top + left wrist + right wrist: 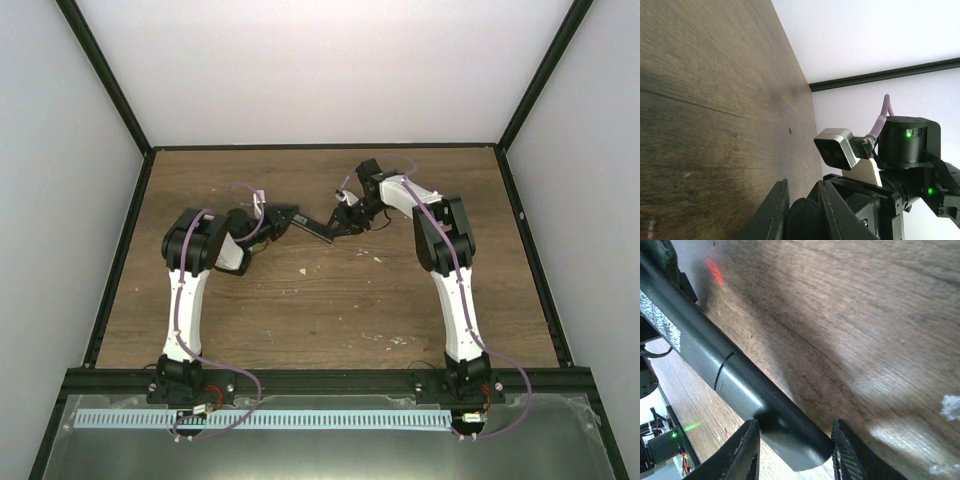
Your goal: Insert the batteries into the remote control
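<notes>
The remote control is a slim black bar held above the table, spanning between my two grippers. My left gripper is shut on its left end, which shows as a rounded black end pinched between the fingers of that gripper. In the right wrist view the remote control runs from the upper left down to my right gripper. That gripper's two fingers sit against the sides of the remote's end. A thin curved seam crosses the remote's body. The batteries are out of view.
Pale specks of debris lie on the wooden table, and a white speck lies below the right gripper. The right arm's wrist camera hangs close beside the left gripper. A black frame and white walls border the table.
</notes>
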Controlling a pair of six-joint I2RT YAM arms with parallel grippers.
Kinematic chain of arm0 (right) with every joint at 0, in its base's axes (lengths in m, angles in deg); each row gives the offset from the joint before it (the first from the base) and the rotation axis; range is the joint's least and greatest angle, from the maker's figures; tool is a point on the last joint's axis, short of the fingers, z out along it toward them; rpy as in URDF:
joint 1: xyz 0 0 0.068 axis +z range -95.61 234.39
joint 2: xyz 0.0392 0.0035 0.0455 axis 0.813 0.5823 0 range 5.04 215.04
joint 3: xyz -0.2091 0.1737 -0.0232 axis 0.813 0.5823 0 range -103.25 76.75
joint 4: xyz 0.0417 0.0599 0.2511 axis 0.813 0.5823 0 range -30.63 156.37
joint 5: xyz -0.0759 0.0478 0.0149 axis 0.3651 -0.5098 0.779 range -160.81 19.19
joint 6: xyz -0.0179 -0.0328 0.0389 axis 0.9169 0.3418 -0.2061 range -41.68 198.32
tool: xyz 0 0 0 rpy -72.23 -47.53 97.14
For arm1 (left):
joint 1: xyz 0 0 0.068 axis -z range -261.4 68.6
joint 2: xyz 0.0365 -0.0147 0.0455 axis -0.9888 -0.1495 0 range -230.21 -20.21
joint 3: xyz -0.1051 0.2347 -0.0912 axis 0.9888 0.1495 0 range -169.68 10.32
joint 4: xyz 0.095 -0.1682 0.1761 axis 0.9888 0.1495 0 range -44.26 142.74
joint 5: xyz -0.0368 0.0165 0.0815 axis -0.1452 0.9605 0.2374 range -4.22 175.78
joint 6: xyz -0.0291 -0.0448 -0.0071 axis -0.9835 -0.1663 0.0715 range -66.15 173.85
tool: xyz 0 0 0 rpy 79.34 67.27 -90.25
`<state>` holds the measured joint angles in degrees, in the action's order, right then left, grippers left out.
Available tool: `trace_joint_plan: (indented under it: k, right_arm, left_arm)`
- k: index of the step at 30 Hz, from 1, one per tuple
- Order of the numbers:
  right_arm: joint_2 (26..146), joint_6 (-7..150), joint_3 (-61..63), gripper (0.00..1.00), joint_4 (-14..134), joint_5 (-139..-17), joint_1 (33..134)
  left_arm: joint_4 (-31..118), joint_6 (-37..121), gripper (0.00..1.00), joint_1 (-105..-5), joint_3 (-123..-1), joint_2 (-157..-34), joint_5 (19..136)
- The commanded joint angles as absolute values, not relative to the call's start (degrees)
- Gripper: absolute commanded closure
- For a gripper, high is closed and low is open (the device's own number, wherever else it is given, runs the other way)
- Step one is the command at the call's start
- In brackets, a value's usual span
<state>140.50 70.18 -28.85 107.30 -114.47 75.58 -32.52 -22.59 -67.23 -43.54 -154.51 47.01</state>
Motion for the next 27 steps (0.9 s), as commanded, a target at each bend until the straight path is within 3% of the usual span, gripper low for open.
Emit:
trace_joint_plan:
  k: [1, 15, 27]
  right_arm:
    - [136.2, 71.1, -28.0, 0.67, 93.5, -119.6, 78.8]
    - [125.3, 71.0, -15.3, 0.56, 89.7, -116.7, 77.1]
    - [119.1, 75.9, -14.1, 0.46, 94.3, -116.0, 73.4]
  left_arm:
    - [-36.1, -26.5, 1.00, -61.2, -42.1, -154.7, 33.8]
    - [-38.1, -27.9, 1.00, -61.9, -41.7, -155.0, 34.6]
    - [-38.3, -27.0, 1.00, -63.4, -40.5, -152.8, 33.8]
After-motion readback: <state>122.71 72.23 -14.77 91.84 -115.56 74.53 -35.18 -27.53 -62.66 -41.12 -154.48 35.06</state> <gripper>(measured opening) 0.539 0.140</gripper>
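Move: The remote control is held by its upper end in the left hand, its middle some 4 cm to that hand's right, 3 cm back and slightly lower. Its other end sits between the right fingertips, so the remote's middle is about 6 cm left and 3 cm ahead of the right hand. From the right hand, white flecks on the table lie around 7 cm right and 6 cm back, and a pale chip about 8 cm left and 10 cm back. Upward about 9 cm, the right hand comes free of the remote's end, opening from about a third to half and tilting some 20 degrees. The left hand keeps its grip and swings the remote abruptly about 6 cm back and 6 cm right, turning some 15 degrees clockwise, then eases left about a centimetre. ##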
